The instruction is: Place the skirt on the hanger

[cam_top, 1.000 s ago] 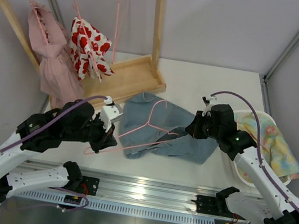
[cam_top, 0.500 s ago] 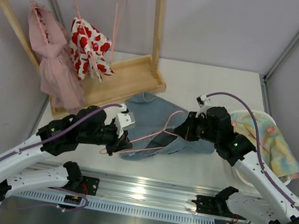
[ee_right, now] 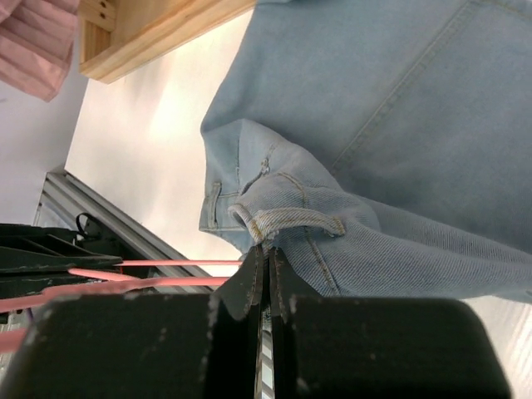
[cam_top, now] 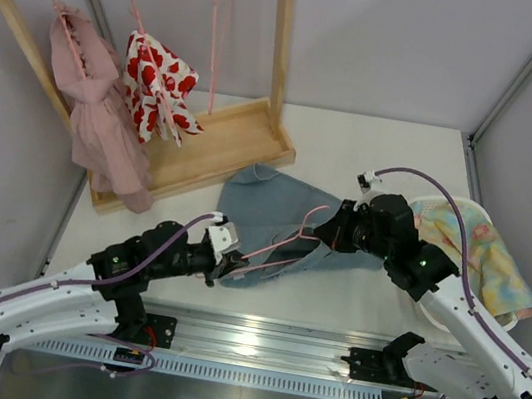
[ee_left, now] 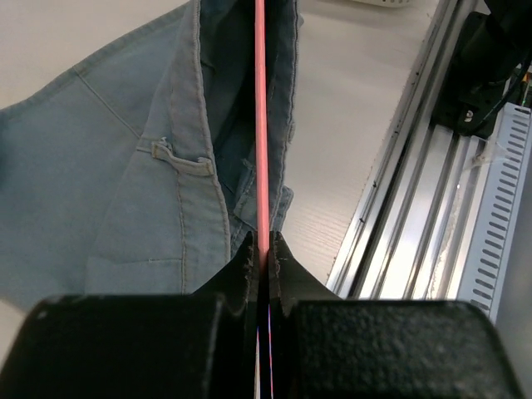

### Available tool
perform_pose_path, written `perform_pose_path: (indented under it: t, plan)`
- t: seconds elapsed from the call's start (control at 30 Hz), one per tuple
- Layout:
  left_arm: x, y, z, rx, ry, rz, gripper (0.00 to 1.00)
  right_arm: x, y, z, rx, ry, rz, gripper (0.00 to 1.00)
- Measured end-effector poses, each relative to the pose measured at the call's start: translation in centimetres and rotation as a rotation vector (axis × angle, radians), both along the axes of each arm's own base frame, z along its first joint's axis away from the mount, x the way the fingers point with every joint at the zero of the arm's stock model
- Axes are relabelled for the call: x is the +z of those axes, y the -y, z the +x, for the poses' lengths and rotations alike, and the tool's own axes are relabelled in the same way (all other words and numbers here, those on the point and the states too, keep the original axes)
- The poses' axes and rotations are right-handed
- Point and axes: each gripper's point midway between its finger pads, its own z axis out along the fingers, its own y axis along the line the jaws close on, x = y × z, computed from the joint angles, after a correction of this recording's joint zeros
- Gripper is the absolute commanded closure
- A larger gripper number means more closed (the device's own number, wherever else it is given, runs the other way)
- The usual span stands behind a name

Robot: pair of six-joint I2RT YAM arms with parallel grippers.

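The light blue denim skirt (cam_top: 269,210) lies crumpled mid-table. My left gripper (cam_top: 227,260) is shut on one end of the pink wire hanger (cam_top: 284,243), which slants up to the right over the skirt. In the left wrist view the hanger wire (ee_left: 260,125) runs from my gripper (ee_left: 262,249) between the two waistband edges of the skirt (ee_left: 116,166). My right gripper (cam_top: 327,234) is shut on the skirt's waistband. Its wrist view shows the gripper (ee_right: 266,253) pinching the skirt (ee_right: 399,125) at a belt loop, with the hanger's wires (ee_right: 166,264) to the left.
A wooden clothes rack (cam_top: 225,137) stands at the back left with a pink dress (cam_top: 93,111), a hearts garment (cam_top: 158,81) and a spare pink hanger (cam_top: 210,39). A white basin (cam_top: 431,307) with a colourful cloth sits far right. A metal rail (cam_top: 253,344) runs along the near edge.
My left gripper has carried the hanger's end rightward and lower. My right gripper has drawn the waistband a little left, and the skirt now lies more bunched around the wire.
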Motion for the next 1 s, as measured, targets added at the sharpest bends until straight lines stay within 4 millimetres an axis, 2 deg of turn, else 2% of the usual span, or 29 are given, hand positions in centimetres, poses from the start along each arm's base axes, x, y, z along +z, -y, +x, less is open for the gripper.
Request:
perform_pose_path:
  t: [0.03, 0.07, 0.17, 0.23, 0.27, 0.4, 0.5, 0.53, 0.67, 0.8, 1.0]
  plan:
    - [-0.1, 0.3, 0.2, 0.002, 0.004, -0.002, 1.00, -0.1, 0.1, 0.0, -0.004, -0.003, -0.006, 0.94]
    - [-0.2, 0.6, 0.4, 0.005, 0.008, -0.005, 1.00, -0.3, 0.2, 0.0, -0.007, -0.007, -0.010, 0.70]
    - [-1.6, 0.8, 0.7, 0.017, 0.010, 0.004, 1.00, -0.6, 0.5, -0.2, -0.021, -0.025, -0.017, 0.36]
    - [-2.3, 0.8, 0.9, 0.027, 0.016, 0.001, 1.00, -0.8, 0.8, -0.4, -0.029, -0.034, -0.027, 0.30]
    - [-2.6, 0.8, 1.0, 0.032, 0.018, -0.001, 1.00, -0.8, 1.0, -0.5, -0.032, -0.038, -0.033, 0.22]
    - [-3.3, 0.9, 1.3, 0.050, 0.019, -0.018, 1.00, -0.3, 2.7, -1.2, -0.073, -0.020, -0.049, 0.17]
    - [-3.4, 1.2, 1.6, 0.063, 0.011, -0.027, 1.00, 1.0, 4.0, -1.8, -0.094, 0.035, -0.033, 0.14]
    - [-3.5, 1.2, 1.7, 0.067, 0.009, -0.026, 1.00, 1.5, 4.3, -2.1, -0.088, 0.061, -0.019, 0.11]
    - [-3.8, 1.5, 2.0, 0.081, -0.004, -0.026, 1.00, 1.8, 4.4, -3.7, -0.030, 0.146, 0.014, 0.08]
    - [-3.9, 1.7, 2.1, 0.088, -0.020, -0.034, 1.00, 2.6, 2.8, -4.6, 0.060, 0.236, 0.017, 0.08]
    - [-4.1, 1.9, 2.0, 0.098, -0.050, -0.043, 1.00, 1.6, -0.6, -2.8, 0.072, 0.309, -0.074, 0.09]
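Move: The skirt's waist opening lies about 15 cm to the left hand's right, 9 cm ahead and some 5 cm below it; the hanger held by that hand already points into it. From the right hand, still pinching the waistband's edge, the hanger's neck is about 7 cm left and 1 cm ahead, roughly level. The waist opening is 8 cm left, 2 cm back and 3 cm below that hand, and the spread skirt's middle 11 cm left, 4 cm ahead and 8 cm below. The waistband comes free as the right fingers open wide; that hand draws back and right about 4 cm, rising, then swings back left towards the hanger's neck and tips up nearly 20 degrees, staying open. The left hand, keeping its pinch on the hanger's end, sinks about 4 cm and eases slightly forward and right, keeping the hanger in the waist opening. ##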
